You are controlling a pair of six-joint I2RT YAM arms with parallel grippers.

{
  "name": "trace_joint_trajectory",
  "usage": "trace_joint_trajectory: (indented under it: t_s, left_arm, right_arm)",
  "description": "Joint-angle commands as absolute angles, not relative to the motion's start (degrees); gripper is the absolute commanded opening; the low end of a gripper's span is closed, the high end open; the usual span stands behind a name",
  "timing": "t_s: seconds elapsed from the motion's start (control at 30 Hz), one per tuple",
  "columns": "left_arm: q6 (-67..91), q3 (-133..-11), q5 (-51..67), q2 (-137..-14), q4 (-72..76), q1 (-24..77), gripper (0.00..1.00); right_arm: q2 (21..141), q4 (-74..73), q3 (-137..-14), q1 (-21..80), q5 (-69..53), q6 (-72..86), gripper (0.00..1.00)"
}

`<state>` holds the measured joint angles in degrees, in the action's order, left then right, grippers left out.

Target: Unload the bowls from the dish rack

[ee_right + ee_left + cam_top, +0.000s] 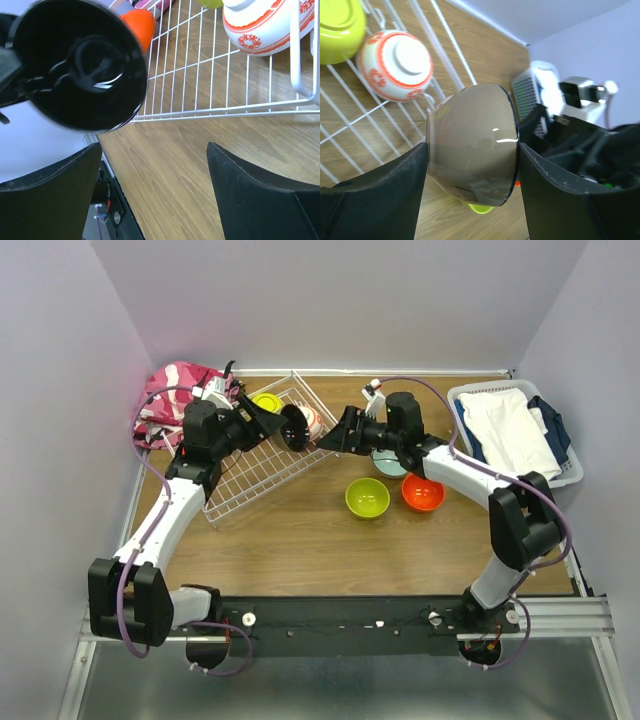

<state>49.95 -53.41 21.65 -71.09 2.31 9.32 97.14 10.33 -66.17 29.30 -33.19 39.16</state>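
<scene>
My left gripper (471,167) is shut on a tan bowl with a glossy black inside (470,142), holding it on its side above the right edge of the white wire dish rack (250,465). In the top view this bowl (293,427) faces my right gripper (335,438). The right gripper (152,152) is open and empty, with the bowl's black inside (80,65) just above its left finger. A white bowl with red pattern (397,65) and a lime-green bowl (267,400) lie in the rack. Part of an orange bowl (140,25) shows behind the held one.
On the wooden table to the right of the rack sit a lime-green bowl (367,498), an orange bowl (423,492) and a pale teal bowl (388,466) partly under the right arm. A white clothes basket (515,430) stands at the far right. A pink bag (170,400) lies far left.
</scene>
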Motion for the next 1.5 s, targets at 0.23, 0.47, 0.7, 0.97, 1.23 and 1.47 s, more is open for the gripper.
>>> trace_joint_trajectory:
  t_s: [0.23,0.47,0.7,0.97,1.23,1.47]
  left_arm:
    - [57.1,-49.1,29.3,-67.1,15.4,11.5,0.01]
    - [59.2,-46.3,28.9,-67.3,19.8,14.1,0.01]
    - [57.1,-45.5,28.0,-67.7,19.3,15.3,0.06]
    - [47.0,-46.6,24.5,-66.7,12.3,15.6,0.69]
    - [30.3,-53.0,10.5,-65.8,-2.3,15.6,0.99]
    - [21.1,-55.2,-1.4,-65.9,-7.5,15.6,0.99]
  right_arm:
    - [103.5,17.3,-71.5,29.7,-36.3,46.3,0.84]
    - [105.0,19.9,-71.1,29.7,-38.2,48.9,0.61]
    - [102.3,16.1,-69.7,29.7,-36.7,45.7,0.03]
    - [97.3,1.5,-71.2,29.7,-28.9,35.3,0.01]
    - [91.6,-11.2,-68.4,29.7,-18.7,25.8,0.01]
    - [89.6,-15.7,-66.8,30.8,-16.8,20.8,0.01]
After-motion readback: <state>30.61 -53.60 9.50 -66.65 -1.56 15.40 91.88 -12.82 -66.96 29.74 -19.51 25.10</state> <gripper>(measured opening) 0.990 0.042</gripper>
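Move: The left fingers already hold the dark bowl, its middle about 2 cm to their right and 2 cm below. For the open right hand, that bowl is some 8 cm left, 2 cm ahead and 4 cm higher. From the right hand, the patterned bowl in the rack lies 5 cm ahead, 6 cm left and 11 cm below; the green bowl 12 cm back and 8 cm right, the light blue bowl 4 cm back and 14 cm right, both about 17 cm below. Rightward and back about 5 cm, the left hand brings the dark bowl to the right hand, which edges forward and left a couple of centimetres and pinches its rim. The left fingers then open wide and back off left and forward, rolling some 25 degrees, while the right hand keeps its pinch and carries the bowl roughly 8 cm right, down and somewhat back, fingertips tipping down. ##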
